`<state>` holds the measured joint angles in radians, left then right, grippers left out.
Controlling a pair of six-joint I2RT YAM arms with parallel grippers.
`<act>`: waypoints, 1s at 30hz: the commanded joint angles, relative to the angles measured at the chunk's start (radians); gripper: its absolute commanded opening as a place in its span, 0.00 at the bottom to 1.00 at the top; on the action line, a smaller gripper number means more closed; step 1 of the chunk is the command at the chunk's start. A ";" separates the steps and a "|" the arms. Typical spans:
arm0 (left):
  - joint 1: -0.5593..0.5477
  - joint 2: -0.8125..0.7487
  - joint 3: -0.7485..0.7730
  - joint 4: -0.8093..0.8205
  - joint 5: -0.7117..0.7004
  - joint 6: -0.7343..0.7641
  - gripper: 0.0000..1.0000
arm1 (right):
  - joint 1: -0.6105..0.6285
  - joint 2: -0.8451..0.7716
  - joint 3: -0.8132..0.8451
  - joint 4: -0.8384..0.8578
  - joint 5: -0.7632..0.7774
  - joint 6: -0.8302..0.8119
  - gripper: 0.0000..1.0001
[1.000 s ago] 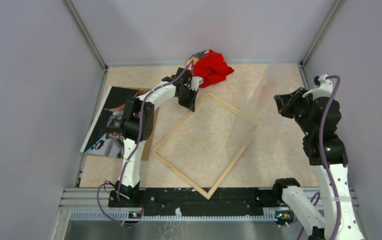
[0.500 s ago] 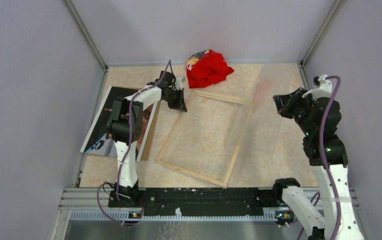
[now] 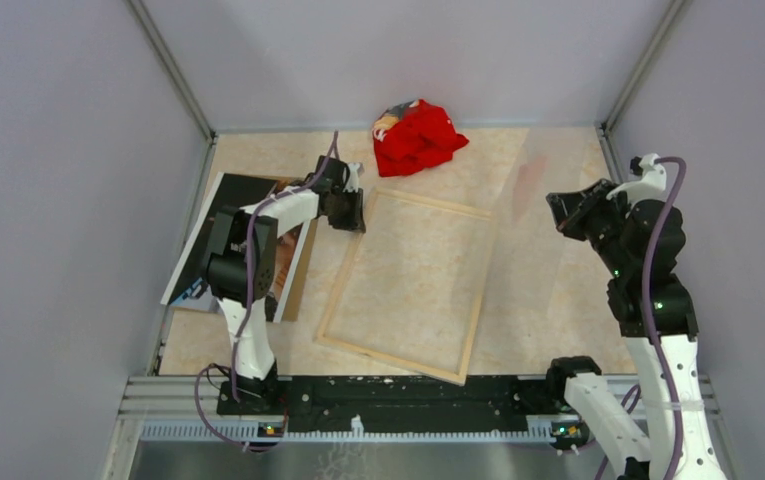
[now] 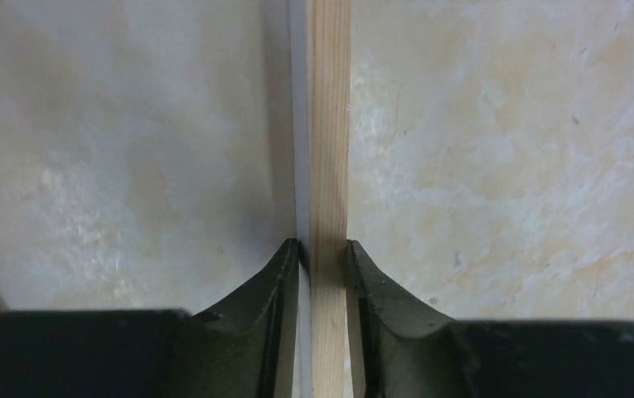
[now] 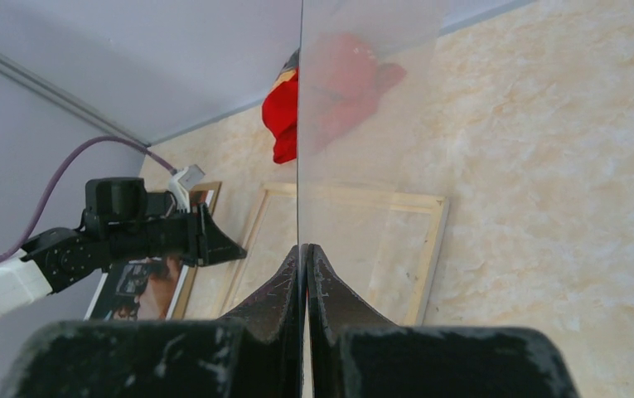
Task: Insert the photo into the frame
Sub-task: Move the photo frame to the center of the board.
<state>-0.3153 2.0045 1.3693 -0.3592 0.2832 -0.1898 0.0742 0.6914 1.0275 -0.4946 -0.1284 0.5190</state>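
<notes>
The frame (image 3: 477, 290) lies flat mid-table, pale wood back up, with no pane in it. My left gripper (image 3: 353, 213) is at its far left corner. In the left wrist view its jaws (image 4: 323, 245) stand slightly parted astride the wooden rail (image 4: 330, 124), open. My right gripper (image 3: 558, 212) is shut on the clear pane (image 3: 528, 180) and holds it upright on edge at the right. The right wrist view has that pane (image 5: 363, 124) rising from the shut jaws (image 5: 304, 247). The photo (image 3: 223, 240), dark with orange-brown patches, lies at the left wall.
A crumpled red cloth (image 3: 416, 135) sits at the back centre, just beyond the frame. A brown backing board (image 3: 296, 270) lies under the photo at the left. Grey walls close in both sides and the back.
My left gripper dragged the frame's far corner leftward, turning the frame from a diamond to nearly square with the table. Its jaws have since parted a little. The right arm stayed still.
</notes>
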 commanded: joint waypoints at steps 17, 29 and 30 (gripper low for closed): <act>0.008 -0.299 -0.078 -0.153 0.202 0.727 0.81 | -0.005 -0.006 0.034 0.060 -0.082 0.053 0.00; -0.014 -0.591 -0.433 -0.323 0.301 2.088 0.98 | -0.005 0.004 0.046 0.051 -0.113 0.071 0.00; -0.025 -0.580 -0.435 -0.340 0.285 2.130 0.98 | -0.006 0.004 0.046 0.050 -0.114 0.074 0.00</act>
<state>-0.3084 1.4200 0.9646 -0.6125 0.5335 1.4734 0.0742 0.7071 1.0153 -0.4889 -0.2218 0.5701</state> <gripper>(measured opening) 0.983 0.005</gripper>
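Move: Between the left fingers, right at the hand point, runs the photo frame's left rail; the frame's middle lies about 12 cm back and 11 cm to the right. The photo's middle is roughly 25 cm left and 4 cm back, the red cloth some 23 cm ahead and 12 cm right, all within a couple of centimetres below the hand. From the right hand, which holds the clear sheet high up, the frame's middle is about 23 cm left, 3 cm ahead and 33 cm down. Opening its already loosening fingers to full width, the left hand eases back about 3 cm, lifts clear of the frame's left rail by some 9 cm, then sweeps back and slightly left along the rail, 11 cm back in all, sinking a little at the end while the wrist swings about 80 degrees clockwise. The right hand keeps its pinch on the clear sheet and drifts 2 cm left. ##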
